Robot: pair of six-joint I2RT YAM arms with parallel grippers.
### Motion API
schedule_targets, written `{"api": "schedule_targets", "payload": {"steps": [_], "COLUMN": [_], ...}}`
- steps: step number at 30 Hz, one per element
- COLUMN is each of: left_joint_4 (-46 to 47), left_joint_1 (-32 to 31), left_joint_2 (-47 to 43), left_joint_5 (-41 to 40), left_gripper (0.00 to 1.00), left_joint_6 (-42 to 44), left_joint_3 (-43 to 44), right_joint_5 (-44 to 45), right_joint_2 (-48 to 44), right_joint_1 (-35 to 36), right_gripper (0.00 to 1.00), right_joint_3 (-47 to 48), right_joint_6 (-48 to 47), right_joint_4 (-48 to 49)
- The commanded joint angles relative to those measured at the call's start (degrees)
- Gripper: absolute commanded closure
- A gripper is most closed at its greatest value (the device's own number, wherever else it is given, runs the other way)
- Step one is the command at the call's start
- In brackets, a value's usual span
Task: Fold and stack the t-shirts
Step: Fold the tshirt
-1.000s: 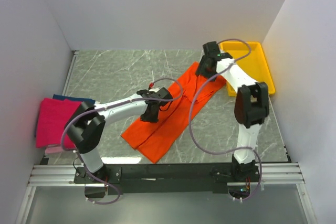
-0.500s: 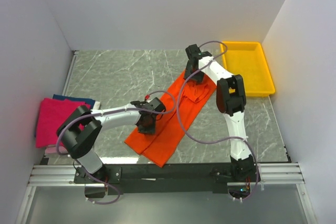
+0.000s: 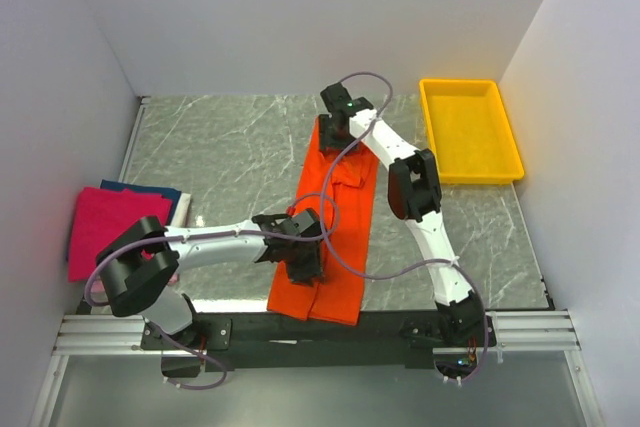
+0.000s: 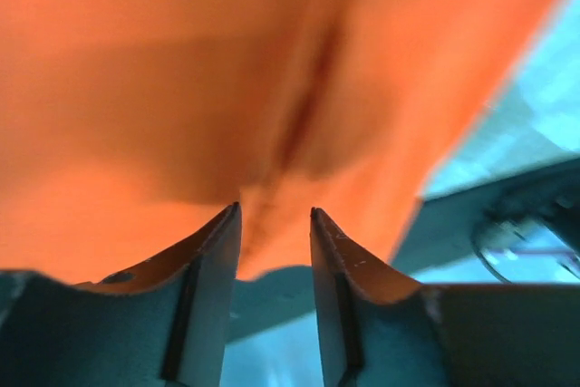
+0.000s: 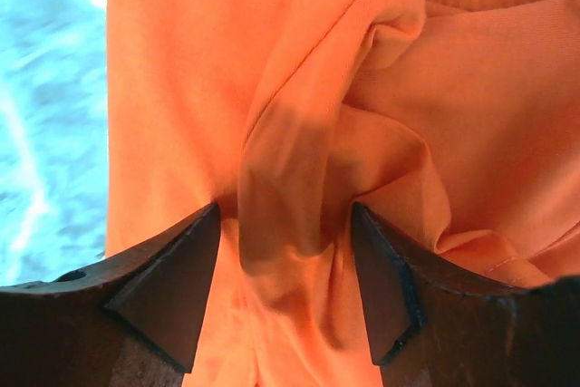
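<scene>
The orange t-shirt lies as a long narrow strip on the table, running from the far middle to the near edge. My right gripper is at its far end, jaws partly open around a bunched fold of orange cloth in the right wrist view. My left gripper is at the strip's near left edge. In the left wrist view its narrow jaws are partly open above the cloth. A folded magenta-pink shirt lies at the far left on a dark blue one.
A yellow plastic tray stands at the back right by the right wall. White walls close in the table on three sides. The metal rail of the arm bases runs along the near edge, just below the shirt's near end.
Both grippers moved with the orange shirt. The right one went left, away from the tray. The left one came toward the near edge. The shirt turned from a diagonal to nearly straight.
</scene>
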Motion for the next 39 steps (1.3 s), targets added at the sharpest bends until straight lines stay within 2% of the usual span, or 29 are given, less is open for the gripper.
{"api": "schedule_targets", "payload": {"steps": [1, 5, 8, 11, 15, 18, 22, 24, 26, 32, 35, 39], "left_joint_4": [2.89, 2.9, -0.35, -1.84, -1.93, -2.11, -2.91, -1.68, -1.84, -3.96, 0.07, 2.28], "left_joint_1": [-1.13, -0.78, 0.62, 5.88, 18.54, 24.61, 28.83, 31.2, 33.31, 36.83, 37.54, 38.15], "left_joint_2": [-1.52, -2.49, -3.45, -5.56, -5.4, 1.27, 18.02, 23.5, 31.67, 51.1, 54.55, 57.36], "left_joint_5": [2.09, 1.21, -2.39, -4.15, -5.64, -7.56, -12.06, -12.24, -12.85, -5.57, -0.3, 3.39], "left_gripper": [0.56, 0.52, 0.5, 0.49, 0.48, 0.48, 0.49, 0.49, 0.49, 0.41, 0.35, 0.3], "left_joint_6": [-4.08, -3.21, -1.1, 0.92, 6.97, 14.86, 24.73, 30.16, 32.38, 40.38, 42.06, 42.85], "left_joint_3": [4.13, 5.45, 9.4, 11.69, 16.67, 26.34, 42.42, 51.13, 59.8, 81.62, 81.66, 82.79], "right_joint_5": [-4.76, -4.76, -3.88, -5.98, -9.77, -8.11, -5.73, -4.94, -4.76, -4.14, -2.39, -1.86], "right_joint_2": [0.29, -1.29, -5.5, -11.21, -17.81, -21.42, -22.83, -22.66, -22.57, -21.08, -16.78, -13.35], "right_joint_1": [2.87, 3.06, 1.48, -0.54, -5.02, -6.96, -8.11, -8.02, -8.02, -8.11, -8.29, -9.25], "right_gripper": [0.33, 0.32, 0.31, 0.3, 0.29, 0.3, 0.32, 0.35, 0.36, 0.37, 0.37, 0.37], "right_joint_3": [-0.67, -0.32, -2.16, -4.71, -5.51, -6.39, -8.84, -10.78, -13.23, -15.8, -11.67, -11.13], "right_joint_6": [-2.7, -3.59, -3.32, -2.45, 1.15, 4.32, 4.85, 4.76, 4.33, 3.45, 2.92, 3.18], "right_joint_4": [1.47, 1.3, 3.84, 7.88, 11.32, 11.5, 10.97, 11.23, 12.2, 15.45, 13.09, 12.47]}}
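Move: The t-shirt's far-left corner is roughly 48 cm ahead of the left hand, 2 cm to its right and 3 cm lower; the near hem is about 13 cm back and 2 cm right. From the right hand, the far-right corner lies some 5 cm ahead and 8 cm right, 2 cm down, the far-left corner 7 cm ahead and 5 cm left, and the yellow bin's middle about 3 cm ahead and 31 cm right. Left hand arcs about 45 cm forward beside the t-shirt's far-left corner, opening wider; right rises rightward, then half-sinks. ##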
